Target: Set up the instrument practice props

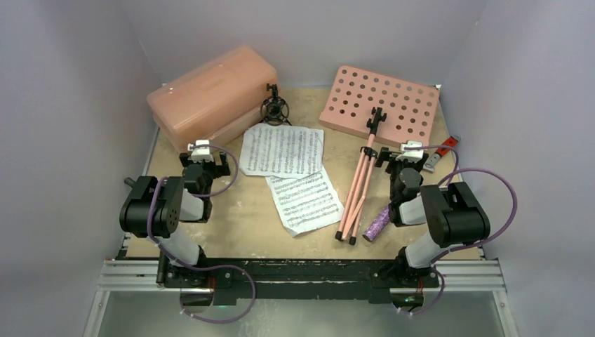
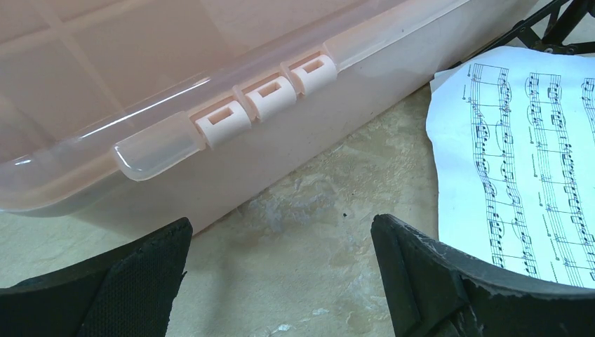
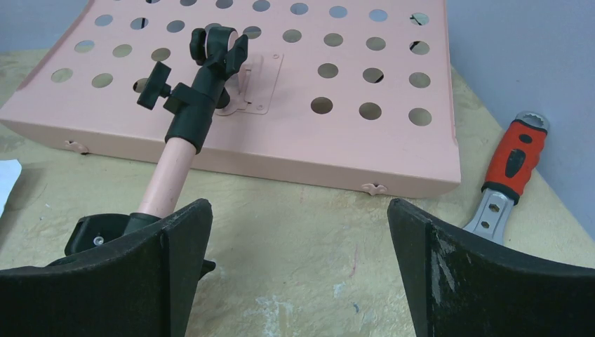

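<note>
The pink perforated stand desk (image 1: 382, 107) lies flat at the back right, also in the right wrist view (image 3: 281, 84). The folded pink tripod legs (image 1: 358, 189) lie beside it, their black clamp head (image 3: 210, 63) resting against the desk. Two sheet-music pages (image 1: 283, 149) (image 1: 305, 200) lie mid-table; one shows in the left wrist view (image 2: 523, 161). The glittery purple microphone (image 1: 377, 222) lies by the right arm. The black shock-mount tripod (image 1: 275, 109) stands at the back. My left gripper (image 2: 281, 274) is open over bare table. My right gripper (image 3: 300, 274) is open, just right of the tripod pole.
A big pink plastic case (image 1: 210, 95) stands at the back left, its hinged edge (image 2: 266, 98) close before the left gripper. A red-handled wrench (image 3: 516, 168) lies at the right by the wall (image 1: 443, 151). Grey walls enclose the table.
</note>
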Motion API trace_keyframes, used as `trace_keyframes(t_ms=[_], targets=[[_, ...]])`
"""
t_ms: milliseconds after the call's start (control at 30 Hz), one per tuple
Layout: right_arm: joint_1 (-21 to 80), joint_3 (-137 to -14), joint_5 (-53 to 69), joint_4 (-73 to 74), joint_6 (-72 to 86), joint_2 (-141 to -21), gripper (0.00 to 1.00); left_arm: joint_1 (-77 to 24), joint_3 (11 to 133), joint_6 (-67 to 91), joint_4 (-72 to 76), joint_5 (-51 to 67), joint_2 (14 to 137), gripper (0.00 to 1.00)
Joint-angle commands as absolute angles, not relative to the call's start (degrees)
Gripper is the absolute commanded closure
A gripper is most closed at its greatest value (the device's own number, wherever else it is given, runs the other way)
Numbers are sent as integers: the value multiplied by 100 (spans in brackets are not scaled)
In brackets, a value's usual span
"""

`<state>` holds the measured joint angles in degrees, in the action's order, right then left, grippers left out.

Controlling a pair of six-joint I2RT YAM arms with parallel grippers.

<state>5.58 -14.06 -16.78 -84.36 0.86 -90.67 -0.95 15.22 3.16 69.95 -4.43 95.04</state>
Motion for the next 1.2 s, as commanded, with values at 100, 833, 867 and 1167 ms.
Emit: trace_keyframes(t_ms=[100,833,867,1167], targets=[[574,-1459,-1641,-8776,24,-9007,2,-134,1608,190,7159,-377,9501,1],[642,-1084,-1858,-7641,156,-7139,2,-139,1933,1245,3329,46,5724,1],[643,-1282,-2005,-6735,315,-6759,2,-138,2037,1474,2880,17,5457,1],[634,-2927,-2554,-1680,2894,-5518,2,-125,3736,2849,-1813,-1523,5240,1]])
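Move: Nothing is in my grippers. The folded tripod stand's middle lies about 10 cm left and 2 cm back of my right hand, some 13 cm below; from that hand the pink perforated panel is 20 cm straight ahead, the purple tube 16 cm back and 4 cm left. From my left hand the stand is roughly 50 cm right and 2 cm back, the upper music sheet 24 cm right and 5 cm ahead, the pink case 18 cm straight ahead. I lift both empty, wide-open hands off their low waiting places, left first: my left hand climbs fast, about 15 cm, easing back some 5 cm from the pink case, its left side dipping about 20 degrees as it swings slightly counter-clockwise. My right hand follows, rising about 11 cm above the tabletop things and slightly back, its left side tilting up some 15 degrees. ##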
